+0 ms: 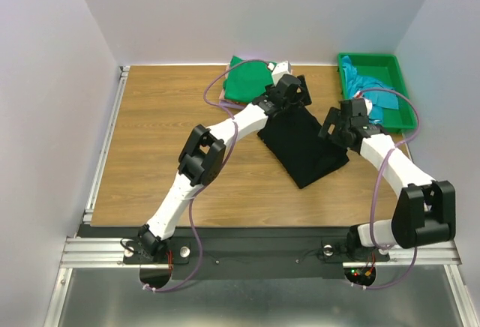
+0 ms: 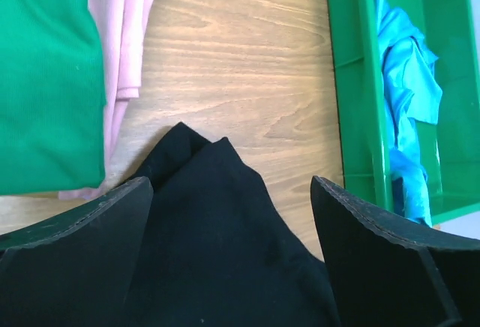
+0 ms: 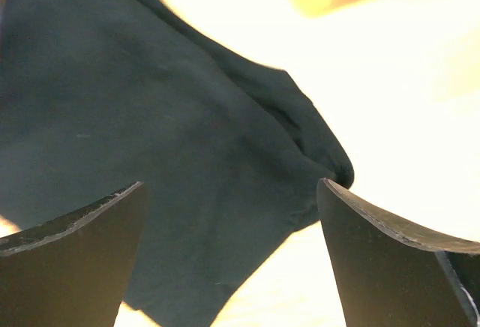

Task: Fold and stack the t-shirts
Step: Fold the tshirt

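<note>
A black t-shirt (image 1: 304, 145) lies folded into a rough rectangle mid-table. My left gripper (image 1: 289, 96) hovers open over its far corner; the black cloth (image 2: 217, 237) shows between the spread fingers, not gripped. My right gripper (image 1: 337, 128) is open above the shirt's right edge, with the black cloth (image 3: 172, 154) under it. A folded green shirt (image 1: 250, 79) lies on pink cloth (image 1: 227, 98) at the back, also in the left wrist view: green (image 2: 45, 79), pink (image 2: 124, 34). A teal shirt (image 1: 371, 91) lies crumpled in the tray, also visible from the left wrist (image 2: 409, 79).
A rigid green plastic tray (image 1: 397, 113) stands at the back right, seen also in the left wrist view (image 2: 349, 79). White walls enclose the wooden table (image 1: 157, 154) on three sides. A metal rail runs along the left edge.
</note>
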Controlling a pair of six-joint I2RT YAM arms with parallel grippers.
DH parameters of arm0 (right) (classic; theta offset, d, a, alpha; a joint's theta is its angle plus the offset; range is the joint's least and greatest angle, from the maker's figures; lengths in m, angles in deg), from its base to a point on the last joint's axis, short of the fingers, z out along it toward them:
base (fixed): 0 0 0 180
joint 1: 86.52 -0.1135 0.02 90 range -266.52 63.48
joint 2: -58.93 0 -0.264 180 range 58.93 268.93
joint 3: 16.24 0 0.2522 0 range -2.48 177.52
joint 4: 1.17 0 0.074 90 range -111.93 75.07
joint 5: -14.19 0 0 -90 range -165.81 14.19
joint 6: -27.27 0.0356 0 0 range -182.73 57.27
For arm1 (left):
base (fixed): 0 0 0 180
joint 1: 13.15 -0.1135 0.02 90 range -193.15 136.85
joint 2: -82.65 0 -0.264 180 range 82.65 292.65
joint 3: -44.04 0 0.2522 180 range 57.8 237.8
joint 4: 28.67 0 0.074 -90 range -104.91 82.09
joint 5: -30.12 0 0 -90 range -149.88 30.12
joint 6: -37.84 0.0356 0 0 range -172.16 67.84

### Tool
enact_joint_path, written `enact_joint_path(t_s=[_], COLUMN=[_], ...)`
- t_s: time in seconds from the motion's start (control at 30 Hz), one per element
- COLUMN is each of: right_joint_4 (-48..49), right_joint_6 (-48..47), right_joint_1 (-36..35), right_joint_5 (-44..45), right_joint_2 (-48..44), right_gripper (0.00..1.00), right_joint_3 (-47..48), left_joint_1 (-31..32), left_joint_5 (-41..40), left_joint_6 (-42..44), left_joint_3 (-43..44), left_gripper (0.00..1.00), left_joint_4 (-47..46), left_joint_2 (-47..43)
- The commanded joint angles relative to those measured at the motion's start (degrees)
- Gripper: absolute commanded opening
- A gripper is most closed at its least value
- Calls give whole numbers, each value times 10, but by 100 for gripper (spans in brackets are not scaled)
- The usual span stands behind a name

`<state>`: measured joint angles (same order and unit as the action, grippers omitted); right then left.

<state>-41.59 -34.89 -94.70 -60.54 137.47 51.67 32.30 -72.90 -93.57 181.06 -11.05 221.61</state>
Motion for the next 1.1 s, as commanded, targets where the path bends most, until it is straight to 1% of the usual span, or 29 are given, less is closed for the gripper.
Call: enact_joint_path(t_s=[0.0, 0.03, 0.07, 0.1, 0.2, 0.27, 0.3, 0.37, 0.5, 0.57, 0.63, 0.8, 0.83, 0.9, 0.97, 1.07], right_joint_4=[6, 8, 10, 18, 33, 45, 76, 103, 119, 133, 161, 182, 197, 214, 231, 242], right_joint_6=[-27, -28, -27, -23, -10, -8, -8, -6, 8, 10, 8, 10, 12, 16, 15, 13], right_joint_1=[0, 0, 0, -1, -2, -3, -3, -2, -3, -2, -3, -3, -4, -9, -26, -81], right_joint_5=[-26, -50, -98, -113, -149, -196, -211, -235, -234, -254, -261, -276, -279, -292, -299, -288], right_joint_2=[-58, -68, -79, -93, -97, -92, -87, -75, -31, -17, 0, 48, 62, 77, 100, 135], right_gripper=[100, 100, 100, 100, 100, 100, 100, 100, 100, 100, 100, 100, 100, 100, 100, 100], right_joint_3=[39, 32, 24, 10, -14, -38, -51, -67, -63, -69, -83, -91, -101, -108, -111, -106], left_joint_1=[6, 6, 7, 10, 10, 10, 10, 10, 8, 7, 7, 6, 7, 7, 6, 9], left_joint_5=[15, 25, 37, 63, 99, 109, 118, 115, 105, 102, 112, 127, 127, 127, 121, 128], left_joint_6=[43, 49, 57, 62, 71, 70, 74, 75, 56, 48, 41, 12, 0, -21, -52, -82], left_joint_3=[-26, -46, -69, -109, -166, -189, -209, -227, -274, -296, -328, -395, -434, -486, -590, -670], left_gripper=[99, 99, 99, 99, 98, 98, 99, 98, 99, 98, 98, 98, 98, 98, 98, 98], left_joint_4=[-35, -36, -51, -64, -68, -68, -67, -66, -56, -60, -69, -57, -61, -81, -104, -127], left_joint_2=[-104, -131, -144, -162, -174, -175, -174, -174, -175, -181, -182, -188, -205, -232, -275, -335])
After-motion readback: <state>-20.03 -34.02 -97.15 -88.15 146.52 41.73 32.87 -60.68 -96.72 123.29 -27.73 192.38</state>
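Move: The black t-shirt lies folded small, its middle about 18 cm back and 2 cm to the right of the left hand, some 14 cm below. The folded stack is roughly 16 cm to that hand's left and 6 cm ahead. From the right hand the shirt's middle is about 15 cm left, 4 cm back and 8 cm below; the green bin stands some 12 cm right and 13 cm ahead. Both wide-open hands rise, then sink onto the black t-shirt, left about 18 cm back-left, right 10 cm leftward. ##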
